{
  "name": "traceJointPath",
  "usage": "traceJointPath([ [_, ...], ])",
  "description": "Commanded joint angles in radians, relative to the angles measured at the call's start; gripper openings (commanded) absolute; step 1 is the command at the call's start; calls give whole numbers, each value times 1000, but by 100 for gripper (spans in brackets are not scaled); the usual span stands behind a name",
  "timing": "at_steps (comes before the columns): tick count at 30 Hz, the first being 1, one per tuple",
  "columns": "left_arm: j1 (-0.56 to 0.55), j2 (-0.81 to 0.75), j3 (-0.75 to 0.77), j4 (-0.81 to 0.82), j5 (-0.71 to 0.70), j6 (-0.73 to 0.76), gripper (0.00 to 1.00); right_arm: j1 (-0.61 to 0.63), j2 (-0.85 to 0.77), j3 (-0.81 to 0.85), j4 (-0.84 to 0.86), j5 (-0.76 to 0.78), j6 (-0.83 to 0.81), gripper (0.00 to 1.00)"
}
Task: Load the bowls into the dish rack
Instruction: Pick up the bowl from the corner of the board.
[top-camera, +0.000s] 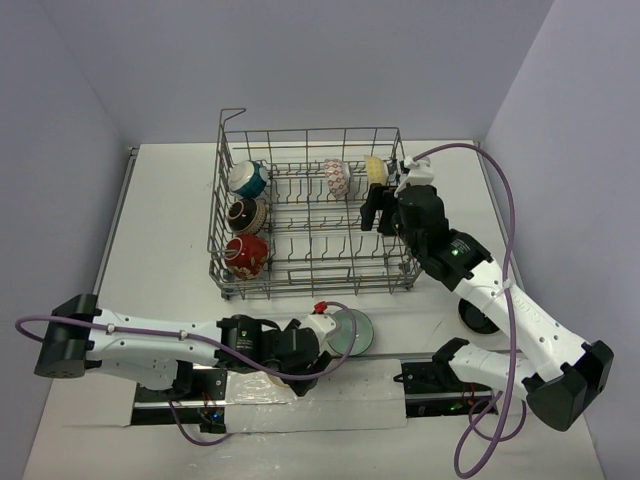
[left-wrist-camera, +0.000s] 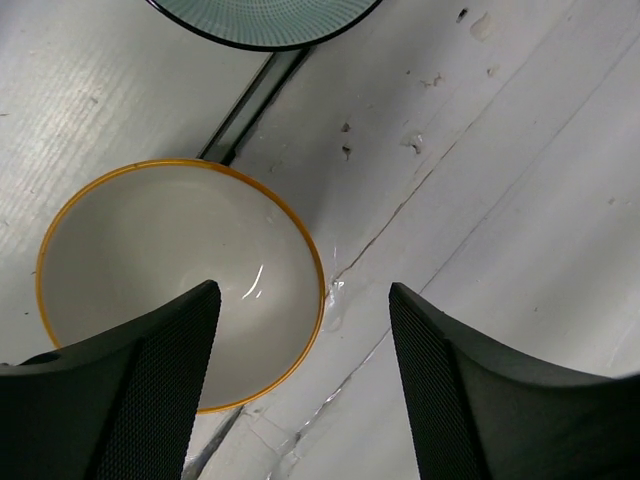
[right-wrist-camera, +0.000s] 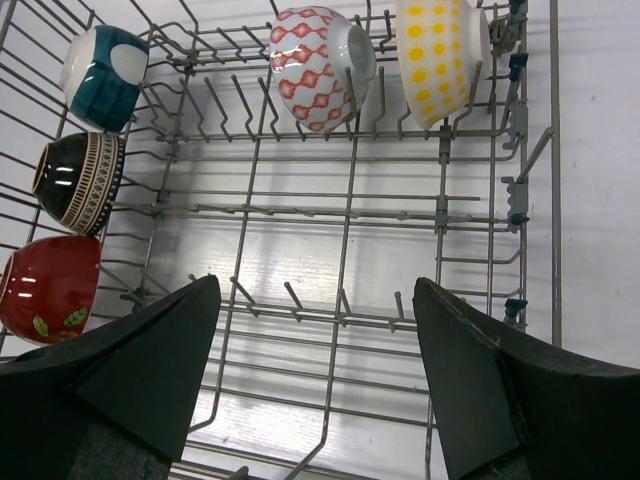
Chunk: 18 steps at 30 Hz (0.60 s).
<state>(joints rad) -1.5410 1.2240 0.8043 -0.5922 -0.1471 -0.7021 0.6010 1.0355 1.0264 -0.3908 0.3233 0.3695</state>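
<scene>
The grey wire dish rack (top-camera: 310, 285) stands mid-table. Propped on its tines are a teal bowl (right-wrist-camera: 105, 75), a black banded bowl (right-wrist-camera: 80, 180), a red bowl (right-wrist-camera: 50, 288), a red-patterned bowl (right-wrist-camera: 315, 65) and a yellow-dotted bowl (right-wrist-camera: 440, 55). My right gripper (right-wrist-camera: 315, 282) hangs open over the rack's right half with nothing between its fingers. In front of the rack, my left gripper (left-wrist-camera: 302, 290) is open over a cream bowl with an orange rim (left-wrist-camera: 150, 260). One finger is inside the bowl, the other outside, with the rim between them. A pale green bowl (left-wrist-camera: 260, 15) lies just beyond.
A dark slot (left-wrist-camera: 250, 100) runs across the table under the two loose bowls. A taped plastic sheet (top-camera: 300, 400) covers the near edge between the arm bases. A dark round object (top-camera: 478, 318) lies partly hidden under the right arm. Purple cables loop off both arms.
</scene>
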Motion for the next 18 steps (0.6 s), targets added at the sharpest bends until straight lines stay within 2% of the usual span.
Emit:
traceJointPath([
  [1,-18,28,-8,42,-17,-28,72,-7,-2,27,3,2,3,85],
  [7,-36,97,1,43,-45,-30,62,-6,-3,26,4,-4,3,85],
  [12,-37,109,4,38,-55,-28,47,-7,-2,26,6,-6,3,85],
  [18,-37,112,9,32,-55,-22,34,-7,0,26,4,0,3,86],
])
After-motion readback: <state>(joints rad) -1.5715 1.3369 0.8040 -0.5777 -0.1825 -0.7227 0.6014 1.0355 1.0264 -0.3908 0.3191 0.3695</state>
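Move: The white bowl with the orange rim has its middle about 5 cm ahead, 3 cm to the left and 5 cm below the left hand, so its near-right rim lies under the fingers. The green bowl is about 11 cm ahead and 11 cm right of the hand; the red bowl in the rack is 27 cm ahead and 12 cm left. From the right hand the white bowl lies about 28 cm back, 17 cm left and far below. The left hand sinks about 3 cm onto the white bowl's near-right rim, its fingers half-closing to straddle it. ##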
